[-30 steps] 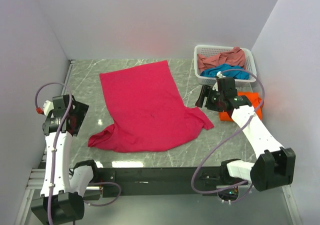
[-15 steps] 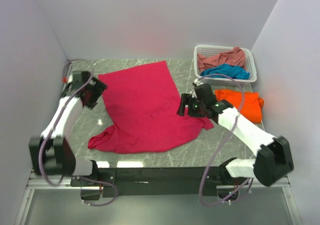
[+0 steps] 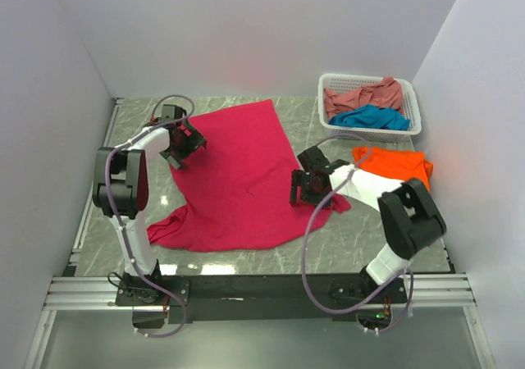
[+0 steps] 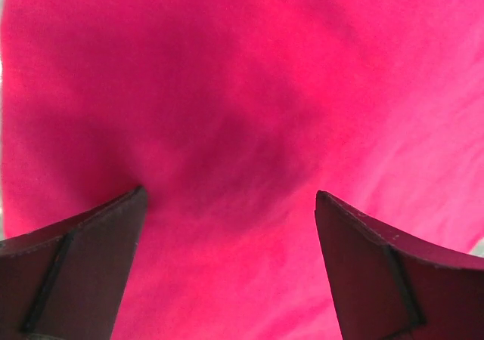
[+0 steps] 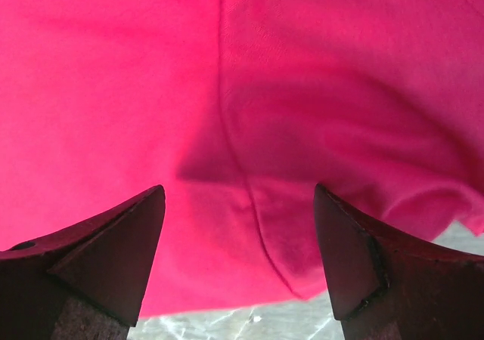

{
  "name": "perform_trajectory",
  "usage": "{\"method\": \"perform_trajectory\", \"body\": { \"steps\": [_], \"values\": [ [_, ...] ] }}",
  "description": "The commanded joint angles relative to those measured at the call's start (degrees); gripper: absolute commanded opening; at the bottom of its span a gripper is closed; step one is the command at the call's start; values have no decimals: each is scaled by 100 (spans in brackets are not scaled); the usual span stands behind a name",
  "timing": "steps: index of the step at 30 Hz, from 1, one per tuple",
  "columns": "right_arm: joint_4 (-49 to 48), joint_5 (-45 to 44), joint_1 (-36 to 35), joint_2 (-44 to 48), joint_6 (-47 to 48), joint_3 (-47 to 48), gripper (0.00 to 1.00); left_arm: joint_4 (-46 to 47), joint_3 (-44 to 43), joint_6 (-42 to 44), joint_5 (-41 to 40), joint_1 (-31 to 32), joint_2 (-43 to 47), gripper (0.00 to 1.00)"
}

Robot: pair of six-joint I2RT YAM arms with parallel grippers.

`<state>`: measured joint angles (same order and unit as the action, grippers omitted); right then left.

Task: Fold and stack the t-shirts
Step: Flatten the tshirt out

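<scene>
A magenta-pink t-shirt [image 3: 238, 176] lies spread flat in the middle of the table, its sleeves towards the near side. My left gripper [image 3: 187, 143] hovers open over the shirt's far left corner; in the left wrist view the magenta cloth [image 4: 242, 91] fills the frame between the spread fingers [image 4: 83, 272]. My right gripper [image 3: 305, 189] hangs open over the shirt's right sleeve, whose seam [image 5: 234, 143] runs between the fingertips [image 5: 355, 257]. Neither gripper [image 4: 229, 196] [image 5: 238, 193] holds anything. An orange t-shirt [image 3: 398, 166] lies folded at the right.
A white lattice basket [image 3: 323, 98] at the far right holds a salmon-pink shirt [image 3: 361, 97] and a teal-blue one [image 3: 373, 117]. Grey marble table [image 3: 361, 230] shows around the shirts. White walls stand close on the left, back and right.
Both arms swung inward over the magenta shirt: the left from the table's left edge to the far left corner, the right from beside the orange shirt to the right sleeve.
</scene>
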<state>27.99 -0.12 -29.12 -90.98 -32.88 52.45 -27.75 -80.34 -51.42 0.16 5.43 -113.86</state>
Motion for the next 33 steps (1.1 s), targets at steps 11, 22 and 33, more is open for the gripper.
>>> {"method": "perform_trajectory", "body": {
  "steps": [11,22,33],
  "values": [
    [1682,-489,144,-3354,1423,4445,86,586,3075,-473,326,432,1313,99],
    [1878,-375,504,-4737,2532,8396,89,394,4282,-1028,477,2584,3484,99],
    [264,195,-241,-673,1418,3142,89,-513,3111,-870,-1530,1938,4224,99]
  ]
}}
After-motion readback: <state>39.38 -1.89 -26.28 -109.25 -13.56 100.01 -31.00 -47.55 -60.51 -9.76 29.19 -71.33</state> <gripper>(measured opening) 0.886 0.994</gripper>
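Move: The t-shirt lies spread just under my open fingertips: its middle is about 8 cm back and 11 cm right of my left hand, and some 4 cm ahead and 18 cm left of my right hand. A bunched sleeve sits about 23 cm back and 5 cm left of my left hand. From my right hand the folded orange shirt is roughly 5 cm ahead and 25 cm right, the basket 25 cm ahead and 19 cm right. I swivel the t-shirt flat on the table, dragging it with open fingertips in opposite directions: my left hand sweeps low back about 23 cm and rightward, wrist turning clockwise some 20 degrees, while my right sinks slightly, then runs forward 26 cm and a little left. Then both lift clear, the right about 14 cm up and drawing back, the left 6 cm, easing forward and left. ##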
